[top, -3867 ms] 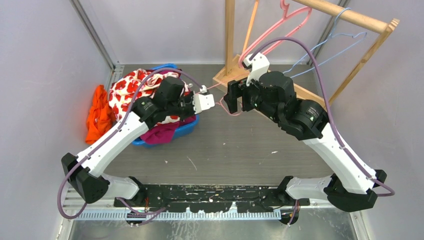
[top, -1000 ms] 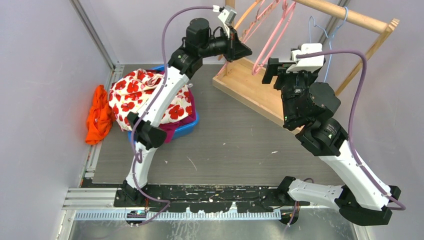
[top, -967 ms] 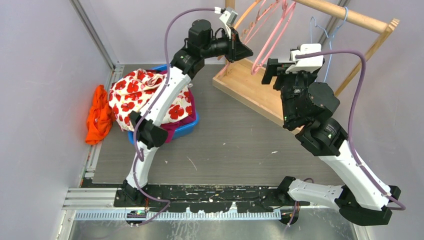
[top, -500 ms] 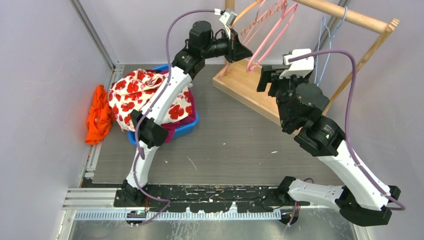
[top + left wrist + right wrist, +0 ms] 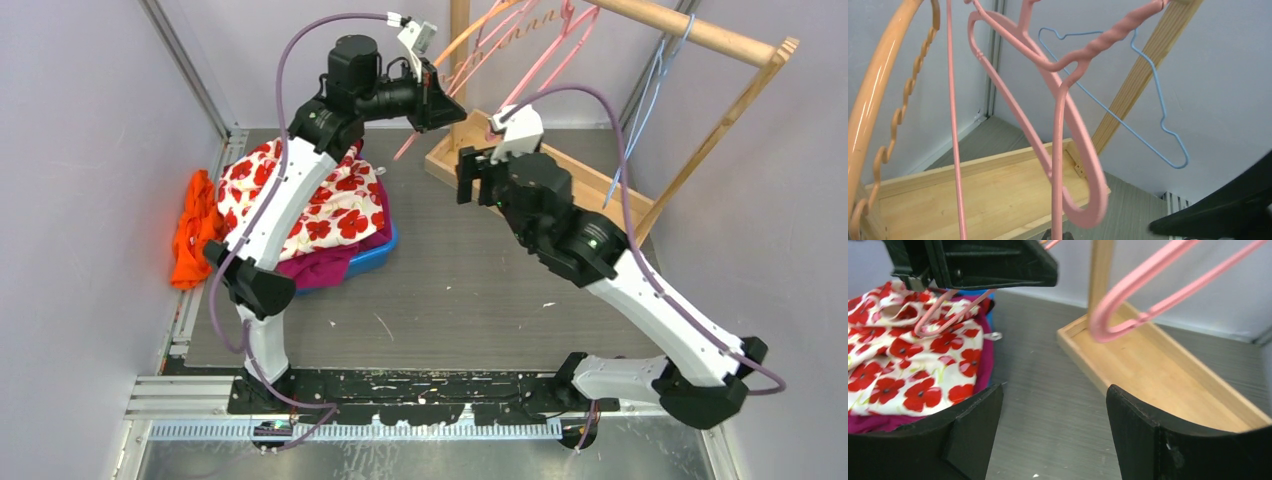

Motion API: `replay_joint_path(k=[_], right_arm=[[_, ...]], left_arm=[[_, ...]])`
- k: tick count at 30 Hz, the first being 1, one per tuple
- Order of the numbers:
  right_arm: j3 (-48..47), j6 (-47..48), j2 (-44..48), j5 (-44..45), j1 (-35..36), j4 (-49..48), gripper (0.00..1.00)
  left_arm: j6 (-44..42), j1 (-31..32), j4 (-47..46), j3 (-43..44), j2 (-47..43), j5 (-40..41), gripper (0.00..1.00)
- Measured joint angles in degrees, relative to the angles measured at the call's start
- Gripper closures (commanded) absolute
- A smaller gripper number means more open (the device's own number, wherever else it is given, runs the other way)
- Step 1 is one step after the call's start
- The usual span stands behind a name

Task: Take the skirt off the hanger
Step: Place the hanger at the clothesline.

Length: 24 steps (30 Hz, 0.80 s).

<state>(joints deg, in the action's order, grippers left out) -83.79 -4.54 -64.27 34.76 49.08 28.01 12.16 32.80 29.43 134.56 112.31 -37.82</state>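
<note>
The skirt [image 5: 300, 195], white with red poppies, lies heaped on the blue basket [image 5: 372, 257], off any hanger; the right wrist view has it [image 5: 908, 360] at the left. My left gripper [image 5: 438, 100] is raised beside the wooden rack, shut on a thin pink wire hanger [image 5: 1057, 165] whose twisted neck runs up toward the rail. That hanger's lower corner [image 5: 930, 322] dangles over the skirt. My right gripper [image 5: 470, 175] hovers well up in front of the rack's base, open with only bare table between its fingers [image 5: 973, 425].
The wooden rack [image 5: 700, 32] with its plank base [image 5: 600, 185] stands at the back right. A thick pink hanger [image 5: 545, 55], an orange one [image 5: 470, 30] and a blue wire one [image 5: 650, 95] hang on it. An orange garment [image 5: 197, 235] lies by the left wall, magenta cloth [image 5: 320, 268] under the skirt.
My right arm has swung back left, still well above the table by the rack base. The left arm has drawn back left, pulling the pink wire hanger along.
</note>
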Motion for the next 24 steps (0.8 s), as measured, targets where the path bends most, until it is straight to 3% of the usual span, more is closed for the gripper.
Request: replay_joint_path(k=[7, 17, 24], right_arm=[[-0.59, -2.21, -7.5, -5.18, 0.0, -1.49, 0.25], [-4.07, 0.44, -5.09, -1.77, 0.0, -7.91, 0.24], [-7.85, 3.87, -7.63, -0.04, -0.02, -12.39, 0.22]], left_arm=[[-1.64, 0.13, 3.5, -6.36, -7.67, -1.38, 1.0], [-3.67, -2.45, 6.91, -20.28, -17.9, -3.58, 1.0], [-3.17, -3.3, 6.84, -22.16, -18.4, -4.48, 1.0]])
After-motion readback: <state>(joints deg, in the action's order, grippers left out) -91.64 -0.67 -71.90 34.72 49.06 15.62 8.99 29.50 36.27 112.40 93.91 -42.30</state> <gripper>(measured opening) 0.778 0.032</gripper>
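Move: My left hand still grips an empty pink hanger near one corner; my open right gripper lies about 9 cm back, 5 cm to the right and a little lower. From my right hand, that hanger's neck is roughly 10 cm ahead, 1 cm left and 11 cm up. The near corner of the thick pink hanger on the rail hangs about 7 cm ahead, 2 cm right and 2 cm above the right hand. I draw the held hanger back and to the left, about 7 cm and 6 cm, letting it sink a little towards the end, towards my right gripper, with my left wrist tipping slightly. My right hand first reaches left, down and slightly forward, then turns upward and lifts about 10 cm, tilting its fingers up, jaws staying wide open, to come in close beneath and behind the hanger's neck. ##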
